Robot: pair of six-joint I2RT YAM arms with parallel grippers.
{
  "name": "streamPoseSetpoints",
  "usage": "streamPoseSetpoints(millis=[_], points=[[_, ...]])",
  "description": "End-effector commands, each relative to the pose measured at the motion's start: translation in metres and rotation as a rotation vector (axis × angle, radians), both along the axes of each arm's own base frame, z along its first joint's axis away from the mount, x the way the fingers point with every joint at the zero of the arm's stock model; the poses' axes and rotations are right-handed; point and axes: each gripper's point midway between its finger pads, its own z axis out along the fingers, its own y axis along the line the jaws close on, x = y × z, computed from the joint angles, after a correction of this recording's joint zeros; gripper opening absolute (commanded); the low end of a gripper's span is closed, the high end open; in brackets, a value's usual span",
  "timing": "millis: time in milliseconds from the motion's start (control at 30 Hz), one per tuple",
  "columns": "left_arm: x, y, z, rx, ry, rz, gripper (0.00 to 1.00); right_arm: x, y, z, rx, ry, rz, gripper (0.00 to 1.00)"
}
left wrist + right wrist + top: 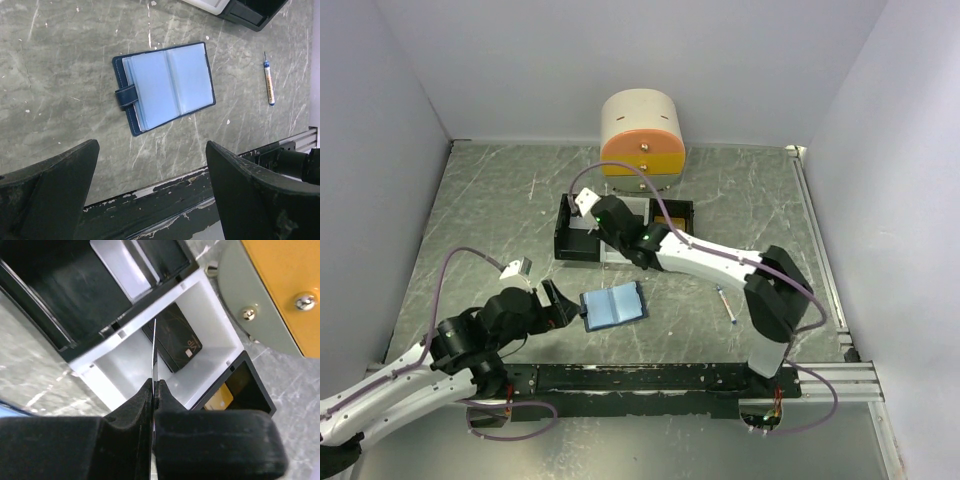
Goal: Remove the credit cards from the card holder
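Note:
The card holder lies open on the table, light blue inside with a dark edge and clasp tab; in the left wrist view its pockets look empty. My left gripper is open and empty just left of it; in its own view the wallet lies ahead of the fingers. My right gripper is shut on a thin card seen edge-on, held over the white middle compartment of the tray. A black card lies in that compartment. A tan-gold card lies in the black compartment beside it.
The black-and-white tray stands behind the wallet, with my right gripper above it. A cream and orange drawer unit stands at the back. A thin white pen lies right of the wallet. A dark rail runs along the near edge.

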Motion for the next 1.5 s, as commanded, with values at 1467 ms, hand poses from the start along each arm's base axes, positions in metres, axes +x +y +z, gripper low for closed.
streamPoseSetpoints(millis=[1467], points=[[0.001, -0.003, 0.024, -0.007, -0.023, -0.018, 1.0, 0.119, -0.019, -0.09, -0.4, -0.108, 0.19, 0.0]])
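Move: The right hand holds an edge-on card above the near part of the white tray. The black card already lying there is about 8 cm ahead, barely to the right and 13 cm below. The left black tray's middle is some 7 cm ahead and 10 cm left, the gold card 8 cm ahead and 12 cm right. From the idle left hand the black card is roughly 24 cm ahead, 19 cm right and 10 cm below. Right hand carries its card about 11 cm forward and 9 down into the white tray, rolling left-side-down. ##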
